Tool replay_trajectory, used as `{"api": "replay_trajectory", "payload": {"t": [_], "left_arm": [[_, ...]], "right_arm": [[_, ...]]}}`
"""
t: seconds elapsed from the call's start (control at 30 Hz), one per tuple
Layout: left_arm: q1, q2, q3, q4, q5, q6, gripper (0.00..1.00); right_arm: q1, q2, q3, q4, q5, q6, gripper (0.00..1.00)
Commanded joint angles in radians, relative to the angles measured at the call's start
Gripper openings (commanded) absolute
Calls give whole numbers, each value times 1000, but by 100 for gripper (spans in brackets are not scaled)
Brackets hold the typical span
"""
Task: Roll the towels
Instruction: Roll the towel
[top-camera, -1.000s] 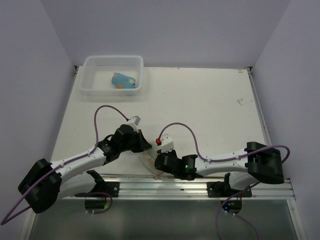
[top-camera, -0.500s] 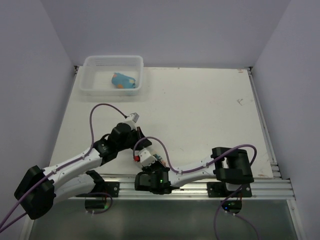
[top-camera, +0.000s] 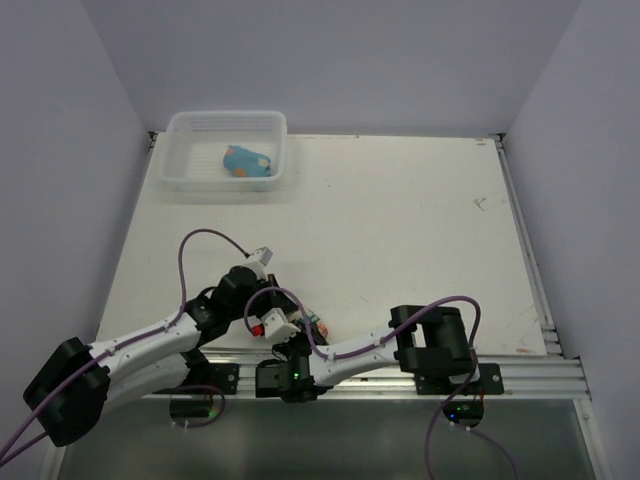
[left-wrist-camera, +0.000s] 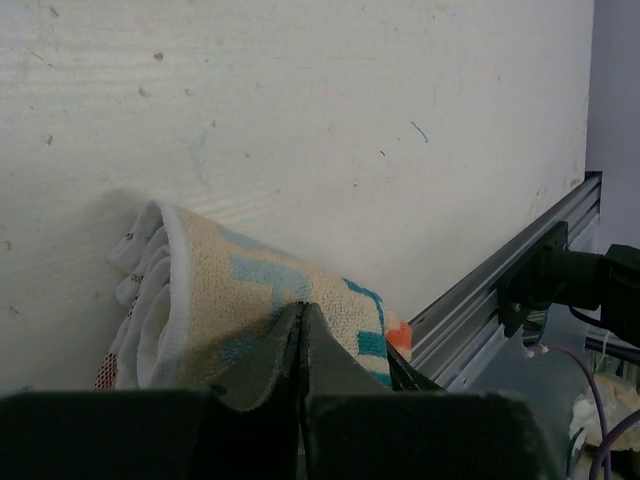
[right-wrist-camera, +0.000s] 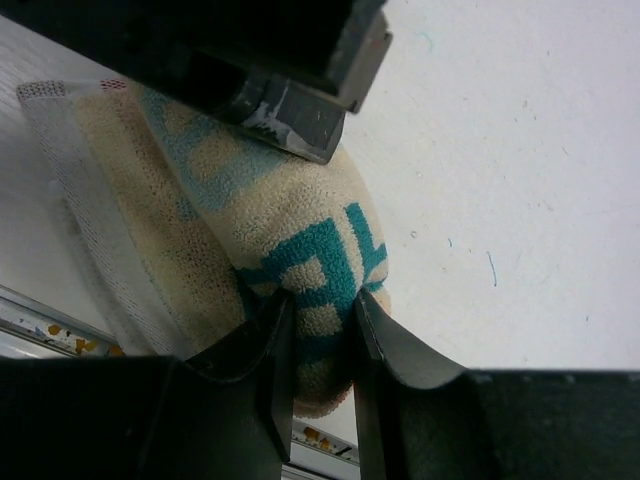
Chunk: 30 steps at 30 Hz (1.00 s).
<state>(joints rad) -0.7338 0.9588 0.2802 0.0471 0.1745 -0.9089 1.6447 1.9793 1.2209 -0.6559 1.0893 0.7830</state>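
Observation:
The cream towel (right-wrist-camera: 250, 230), with teal and orange lettering, lies bunched in a loose roll near the table's front rail; only a scrap of it (top-camera: 317, 325) shows from above. My right gripper (right-wrist-camera: 322, 300) is shut on its rolled end. My left gripper (left-wrist-camera: 303, 308) is shut, and its tips press against the top of the same towel (left-wrist-camera: 230, 300). In the top view both grippers meet over it, the left gripper (top-camera: 272, 302) just behind the right gripper (top-camera: 298, 332). The blue towel (top-camera: 248, 162) lies balled in the basket.
The white slatted basket (top-camera: 225, 117) stands at the table's back left. A metal rail (top-camera: 400, 376) runs along the near edge, right beside the cream towel. The right arm is folded far leftward along that rail. The white tabletop (top-camera: 400, 220) stretches behind.
The right arm has swung left and folded toward the near rail. The left arm has drawn back with it. Both grippers now sit closer to the front edge.

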Motion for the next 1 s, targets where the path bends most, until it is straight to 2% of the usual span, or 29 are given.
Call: {"api": "replay_trajectory", "payload": {"t": [0.0,0.07,0.23,0.33,0.43,0.63,0.77,0.9,0.97], "left_arm": [[-16,-45,-52,53,13,-48,2],[-18,-46,-81,56,5,-53,2],[-19,-31,-117,51,-23,-51,2],[-21,-28,-130,47,-42,-48,1],[-19,-23,-136,42,-56,-41,1],[-19,-6,-162,53,-67,-41,0],[-19,-5,-184,69,-59,-54,0],[-21,-17,-190,62,-67,-54,0],[-21,-22,-188,56,-69,-53,0]], "right_arm": [[6,13,-11,-30,-26,62,25],[4,15,-6,-21,-32,50,27],[4,-51,-37,85,-87,-36,50],[6,-164,-90,180,-149,-111,56],[1,-265,-119,222,-198,-166,60],[-75,-407,-182,269,-385,-165,62],[-198,-506,-270,376,-552,-137,62],[-296,-530,-334,450,-761,-100,63],[-321,-527,-340,455,-778,-88,64]]}}
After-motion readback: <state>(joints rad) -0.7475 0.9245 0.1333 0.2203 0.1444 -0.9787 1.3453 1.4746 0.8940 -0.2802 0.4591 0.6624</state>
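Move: The right hand already has the towel's right end between its partly open fingers; the bundle's middle is about 2 cm to its left, 1 cm ahead and 1 cm below. The left fingertips lie some 5 cm ahead and 4 cm to the left of the right hand. From the left hand, the towel's middle is about 4 cm back, 3 cm right and 2 cm below. The metal front rail runs roughly 6 cm straight behind the right hand, 4 cm down. Easing back about 2 cm as its fingers open wide, the right hand lets go of the towel end and rises some 6 cm, then swings forward and partly down over the bundle, tipping about 30 degrees nose-down with its left side rolling up. Meanwhile the left hand, its fingers still shut, keeps pinning the towel and sinks about 2 cm. ##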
